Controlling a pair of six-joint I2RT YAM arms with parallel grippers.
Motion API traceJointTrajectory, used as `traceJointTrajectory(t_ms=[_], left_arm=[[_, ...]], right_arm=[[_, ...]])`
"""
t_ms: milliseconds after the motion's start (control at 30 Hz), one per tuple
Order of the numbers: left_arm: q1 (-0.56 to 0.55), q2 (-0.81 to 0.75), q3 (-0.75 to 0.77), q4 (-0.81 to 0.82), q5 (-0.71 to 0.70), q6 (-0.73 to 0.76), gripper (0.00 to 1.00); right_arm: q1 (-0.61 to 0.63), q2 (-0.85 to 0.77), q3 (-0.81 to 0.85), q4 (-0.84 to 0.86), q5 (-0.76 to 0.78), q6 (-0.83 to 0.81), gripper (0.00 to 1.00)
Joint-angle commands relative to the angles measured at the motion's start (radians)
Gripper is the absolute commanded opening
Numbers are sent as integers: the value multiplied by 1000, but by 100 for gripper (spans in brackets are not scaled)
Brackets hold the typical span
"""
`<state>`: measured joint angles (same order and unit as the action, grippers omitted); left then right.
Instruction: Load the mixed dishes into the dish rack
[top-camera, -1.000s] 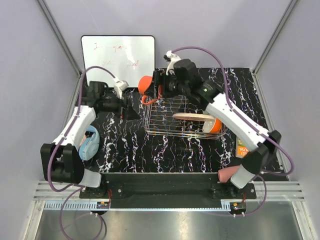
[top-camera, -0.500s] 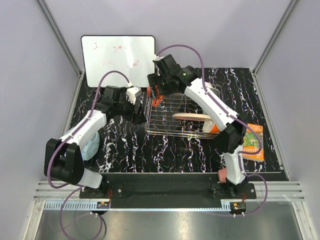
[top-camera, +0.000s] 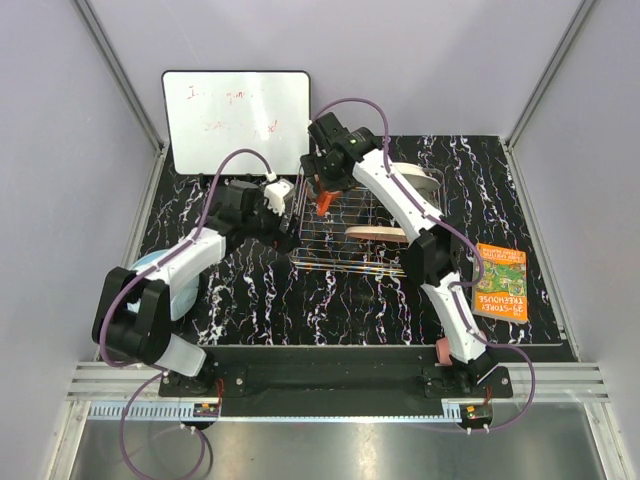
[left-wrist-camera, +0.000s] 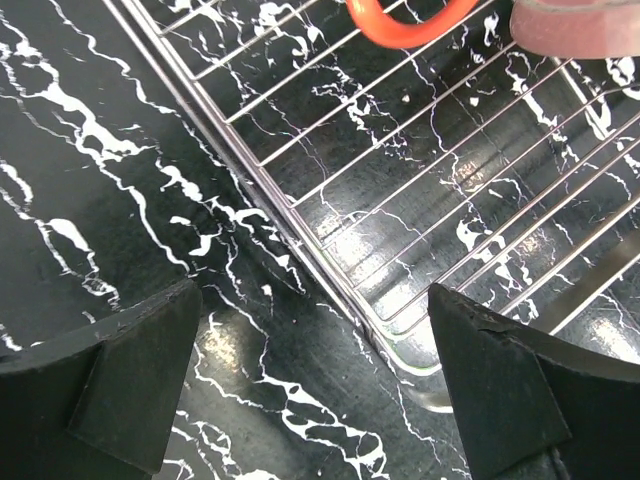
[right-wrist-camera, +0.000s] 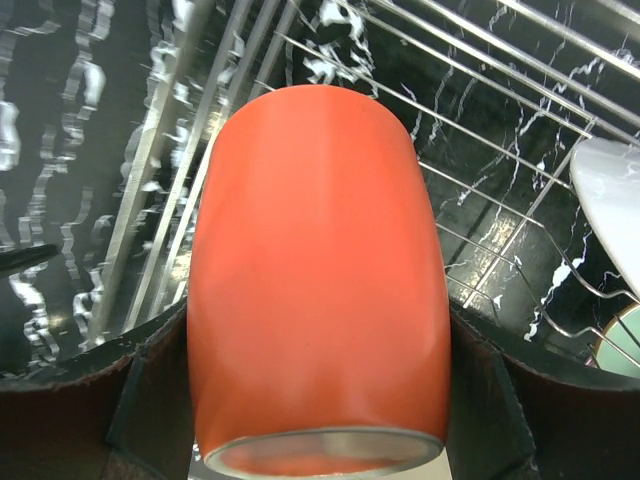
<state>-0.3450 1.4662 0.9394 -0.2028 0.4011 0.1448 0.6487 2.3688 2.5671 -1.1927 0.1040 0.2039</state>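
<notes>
My right gripper is shut on the orange mug, holding it over the far left corner of the dish rack. In the right wrist view the mug fills the gap between both fingers, above the rack wires. A pink-and-cream plate lies in the rack. My left gripper is open and empty at the rack's near left corner. Its fingers straddle the corner above the table. The mug's handle and the plate's edge show at the top of that view.
A white plate sits behind the rack's far right side, and a mint-green bowl peeks in beside it. A whiteboard stands at the back left. An orange book lies right, a light-blue bowl left, a pink cup by the right base.
The right arm has lowered the orange mug over the rack's far left corner, uncovering the orange book. The left gripper has moved right to the rack's near left corner.
</notes>
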Motion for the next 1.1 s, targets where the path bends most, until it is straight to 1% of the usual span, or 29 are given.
traceJointTrajectory(t_ms=[0,200,333,567,667,767,933,1067], left_arm=[[-15,23,-20,101,-42,-4,99],[-23,37,-53,115,-57,13,99],[-41,10,-82,95,-73,41,99],[-132,-41,-126,29,-96,104,99],[-150,-73,-129,-3,-88,114,99],[-163,-86,-119,-46,-85,124,99],[-164,-110,-120,-67,-88,122,99],[-164,-139,-129,-86,-59,125,99]], right_arm=[[-7,9,77,22,-10,-21,0],[-11,35,85,27,-10,-26,0],[-23,52,94,31,-21,-24,0],[-32,73,77,30,-24,-32,0],[-34,84,67,28,-27,-34,0],[-34,84,50,31,-38,-38,0],[-34,87,24,30,-56,-43,0],[-34,95,8,25,-98,-55,0]])
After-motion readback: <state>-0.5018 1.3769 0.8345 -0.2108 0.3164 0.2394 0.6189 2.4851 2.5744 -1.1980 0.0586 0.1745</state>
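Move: The right hand, already holding the orange mug, is over the far-left part of the rack; its slot lies about 1 cm ahead and some 9 cm below. The pink plate stands about 13 cm right of that hand and 10 cm back, the white plate about 23 cm right and level fore and aft. From the open left hand, the rack's near-left corner is roughly 6 cm back, 2 cm right and 4 cm below; the pink plate is about 21 cm right, level fore and aft. Lower the orange mug about 6 cm into the far-left end of the rack with the right gripper, keeping hold of it and pausing briefly partway down. Sink the left gripper some 2 cm at the rack's left side, fingers still wide, then draw it about 5 cm back and a little right, turning slightly clockwise, the right finger hooking the near-left corner and dragging it along. ##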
